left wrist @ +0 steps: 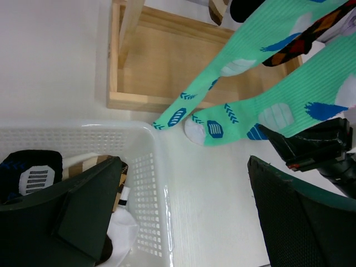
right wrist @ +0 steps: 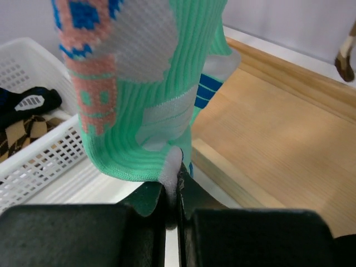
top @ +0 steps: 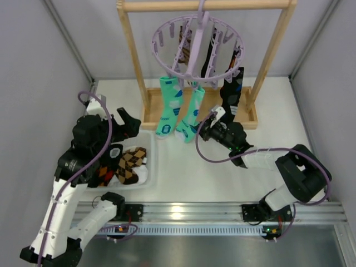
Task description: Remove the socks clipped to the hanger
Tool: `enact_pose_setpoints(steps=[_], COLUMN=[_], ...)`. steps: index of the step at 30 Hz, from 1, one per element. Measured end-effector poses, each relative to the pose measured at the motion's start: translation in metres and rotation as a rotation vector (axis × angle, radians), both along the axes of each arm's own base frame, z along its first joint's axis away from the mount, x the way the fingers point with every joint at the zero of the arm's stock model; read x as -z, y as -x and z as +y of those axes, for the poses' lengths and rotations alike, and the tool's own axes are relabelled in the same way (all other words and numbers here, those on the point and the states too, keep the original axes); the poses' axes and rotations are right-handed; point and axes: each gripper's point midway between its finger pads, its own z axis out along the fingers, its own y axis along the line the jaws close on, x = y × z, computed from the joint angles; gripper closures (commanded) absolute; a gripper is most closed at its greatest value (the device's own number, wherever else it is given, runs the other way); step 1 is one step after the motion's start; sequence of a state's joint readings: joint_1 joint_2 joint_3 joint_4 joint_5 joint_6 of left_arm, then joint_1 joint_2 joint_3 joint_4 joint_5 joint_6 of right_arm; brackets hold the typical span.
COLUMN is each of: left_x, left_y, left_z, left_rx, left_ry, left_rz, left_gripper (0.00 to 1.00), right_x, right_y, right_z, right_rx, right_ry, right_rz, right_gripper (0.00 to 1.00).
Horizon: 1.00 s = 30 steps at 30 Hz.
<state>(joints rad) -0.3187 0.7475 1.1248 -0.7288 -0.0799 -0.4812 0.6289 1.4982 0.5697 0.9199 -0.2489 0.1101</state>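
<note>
The lilac round hanger (top: 197, 44) hangs from the wooden rail. Clipped to it are two mint-green socks (top: 168, 108), a black spotted sock (top: 231, 94) and darker socks behind. My right gripper (top: 207, 129) is shut on the white heel of the right-hand mint-green sock (top: 192, 114). In the right wrist view the sock (right wrist: 139, 83) rises from the pinched jaws of the right gripper (right wrist: 172, 189). My left gripper (left wrist: 186, 206) stands open over the basket's right rim, with nothing between its fingers (left wrist: 83, 206). Both mint socks (left wrist: 267, 50) hang in front of it.
A white perforated basket (top: 151, 161) at the left holds several loose socks, black and brown-diamond (top: 130, 161). The wooden frame's base tray (top: 245, 119) lies under the hanger, with uprights on both sides. Grey walls close in left and right.
</note>
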Motion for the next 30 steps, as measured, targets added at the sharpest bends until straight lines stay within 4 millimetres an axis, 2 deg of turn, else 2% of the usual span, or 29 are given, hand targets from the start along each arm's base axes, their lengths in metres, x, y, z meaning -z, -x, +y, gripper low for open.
enact_pose_setpoints(steps=[3, 7, 9, 12, 14, 16, 19, 22, 24, 30], left_x=[-0.014, -0.037, -0.054, -0.079, -0.093, -0.103, -0.110, -0.109, -0.105, -0.098], left_y=[-0.008, -0.020, -0.025, -0.026, -0.019, -0.012, -0.014, -0.033, -0.044, -0.064], left_z=[-0.009, -0.031, -0.056, -0.108, -0.149, -0.185, -0.220, -0.230, -0.230, -0.227], left_rx=[0.027, 0.072, 0.116, 0.183, 0.217, 0.240, 0.239, 0.163, 0.101, 0.018], left_ry=[0.025, 0.034, 0.017, -0.039, -0.098, -0.150, -0.205, -0.274, -0.327, -0.395], left_rz=[0.000, -0.011, -0.034, -0.085, -0.132, -0.173, -0.204, -0.219, -0.224, -0.223], left_gripper=[0.02, 0.02, 0.01, 0.01, 0.01, 0.01, 0.01, 0.01, 0.01, 0.01], right_x=[-0.010, -0.016, -0.021, -0.033, -0.039, -0.047, -0.054, -0.055, -0.053, -0.052], right_y=[0.005, 0.030, 0.047, 0.067, 0.077, 0.084, 0.089, 0.094, 0.098, 0.108], right_z=[0.004, 0.016, 0.026, 0.038, 0.040, 0.042, 0.041, 0.042, 0.045, 0.052], right_rx=[-0.014, -0.021, -0.028, -0.020, -0.007, 0.009, 0.035, 0.054, 0.055, 0.046], right_ry=[-0.036, -0.071, -0.093, -0.132, -0.154, -0.176, -0.191, -0.181, -0.166, -0.143], right_rz=[-0.020, -0.020, -0.018, -0.018, -0.014, -0.011, -0.013, -0.012, -0.012, -0.028], right_gripper=[1.00, 1.00, 1.00, 1.00, 1.00, 1.00, 1.00, 1.00, 1.00, 1.00])
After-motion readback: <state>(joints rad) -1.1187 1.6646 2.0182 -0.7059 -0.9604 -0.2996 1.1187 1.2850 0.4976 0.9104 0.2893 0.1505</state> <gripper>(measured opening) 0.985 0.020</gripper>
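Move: The clip of the right-hand green sock is about 11 cm ahead of the left gripper, 23 cm to its right and 8 cm above. The right gripper already pinches that sock near its heel, with the clip about 18 cm above, 2 cm ahead and level sideways. The other green sock hangs 9 cm left of the clip, 1 cm nearer and 11 cm lower; the black sock hangs 13 cm right of it, 4 cm farther and 10 cm lower. Bring the open left gripper some 23 cm to the right, rising about 10 cm on the way, then ease forward to the held sock's clip, rolling the left side up and tipping the fingers up a little. Meanwhile keep the right fingers shut on the sock and draw it back, left and up, about 11 cm back. ##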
